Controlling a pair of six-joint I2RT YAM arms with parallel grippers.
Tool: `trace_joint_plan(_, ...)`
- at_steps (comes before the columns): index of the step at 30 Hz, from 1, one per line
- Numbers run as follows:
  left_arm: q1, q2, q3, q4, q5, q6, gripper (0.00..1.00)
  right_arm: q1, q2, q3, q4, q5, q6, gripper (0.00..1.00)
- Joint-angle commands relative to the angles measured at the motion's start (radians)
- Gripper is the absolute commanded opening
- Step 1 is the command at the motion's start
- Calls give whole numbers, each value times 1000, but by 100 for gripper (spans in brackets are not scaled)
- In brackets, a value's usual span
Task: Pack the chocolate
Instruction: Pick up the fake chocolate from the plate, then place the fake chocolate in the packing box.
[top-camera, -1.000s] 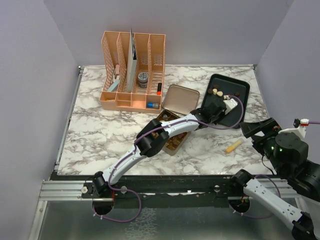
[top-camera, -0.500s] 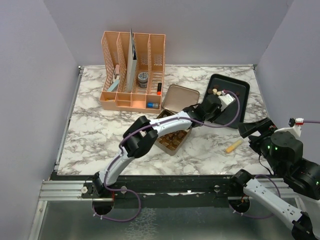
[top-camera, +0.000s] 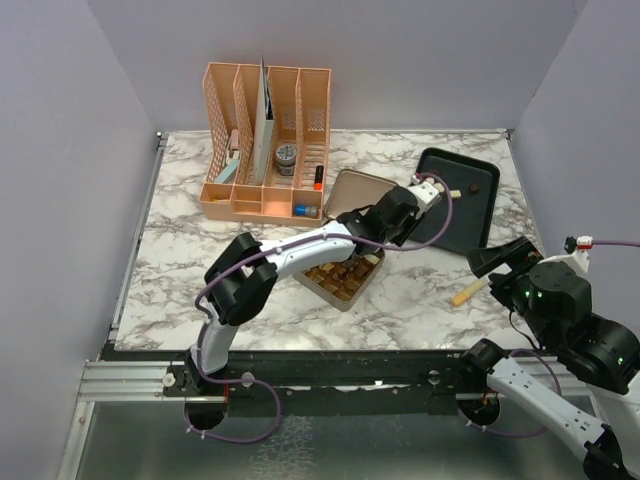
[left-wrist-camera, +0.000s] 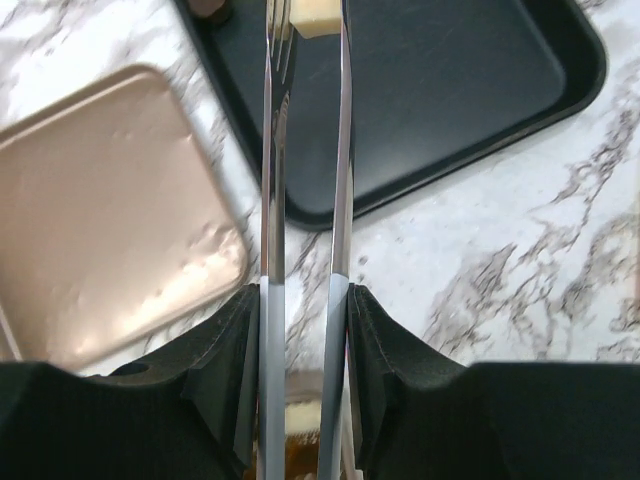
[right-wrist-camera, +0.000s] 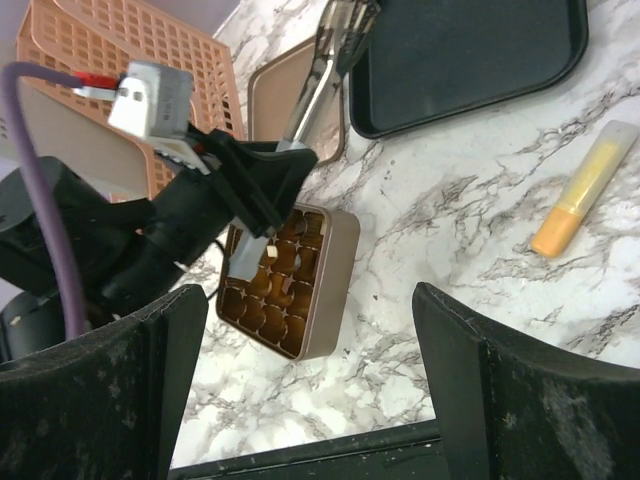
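The open gold tin (top-camera: 345, 277) (right-wrist-camera: 330, 275) lies mid-table with brown chocolate in its cells. Its lid (top-camera: 350, 190) (left-wrist-camera: 110, 210) rests behind it. My left gripper (top-camera: 400, 212) (left-wrist-camera: 305, 300) is shut on metal tongs (left-wrist-camera: 343, 150) (right-wrist-camera: 322, 65) that reach over the black tray's (top-camera: 465, 220) (left-wrist-camera: 450, 90) left edge. A cream chocolate (left-wrist-camera: 315, 15) sits between the tong tips; whether it is lifted I cannot tell. A dark piece (left-wrist-camera: 210, 8) lies beside it, and several more pieces (top-camera: 463, 190) are on the tray. My right gripper (top-camera: 495, 258) (right-wrist-camera: 310, 295) hangs open and holds nothing, off to the right of the tin.
A peach desk organizer (top-camera: 265, 140) with small items stands at the back left. A yellow tube (top-camera: 467, 292) (right-wrist-camera: 585, 200) lies on the marble to the right of the tin. Grey walls close in both sides.
My left arm's elbow has swung left and its gripper has drawn back from over the tray toward the lid. The right arm has shifted slightly left.
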Motion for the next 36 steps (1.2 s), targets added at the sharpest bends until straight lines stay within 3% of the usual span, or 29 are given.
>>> trace_joint_plan(1, 54, -142, -44, -76, -19, -97, 29, -3, 5, -32, 47, -27, 6, 88)
trace_joint_plan(9, 127, -324, -128, -271, -1, -171, 29, -3, 45, -68, 74, -49, -5, 88)
trace_joint_plan(19, 128, -561, -280, -474, 28, -222, 31, -3, 120, -96, 92, -72, -11, 89)
trace_joint_plan(36, 128, -713, -305, -766, 194, -291, 34, -3, 189, -151, 170, -114, -9, 89)
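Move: Back and to the left of the left hand lies the chocolate box, about 8 cm back, 13 cm to the left and some 14 cm below. From the same hand the tan lid sits roughly 11 cm ahead and 8 cm left, and the dark tray's middle about 11 cm ahead and 16 cm right, both around 16 cm below. From the right hand the box is some 11 cm ahead, 29 cm left and 29 cm down. Swinging left off the tray towards the box, the left hand keeps its grip on the tongs, which still pinch a pale chocolate; it goes some 20 cm left, then also about 12 cm back, rising 6 cm mostly early, while turning slightly counter-clockwise and tipping the tongs some 20 degrees steeper. The open, empty right hand sinks about 6 cm, easing left and forward and tipping down. ##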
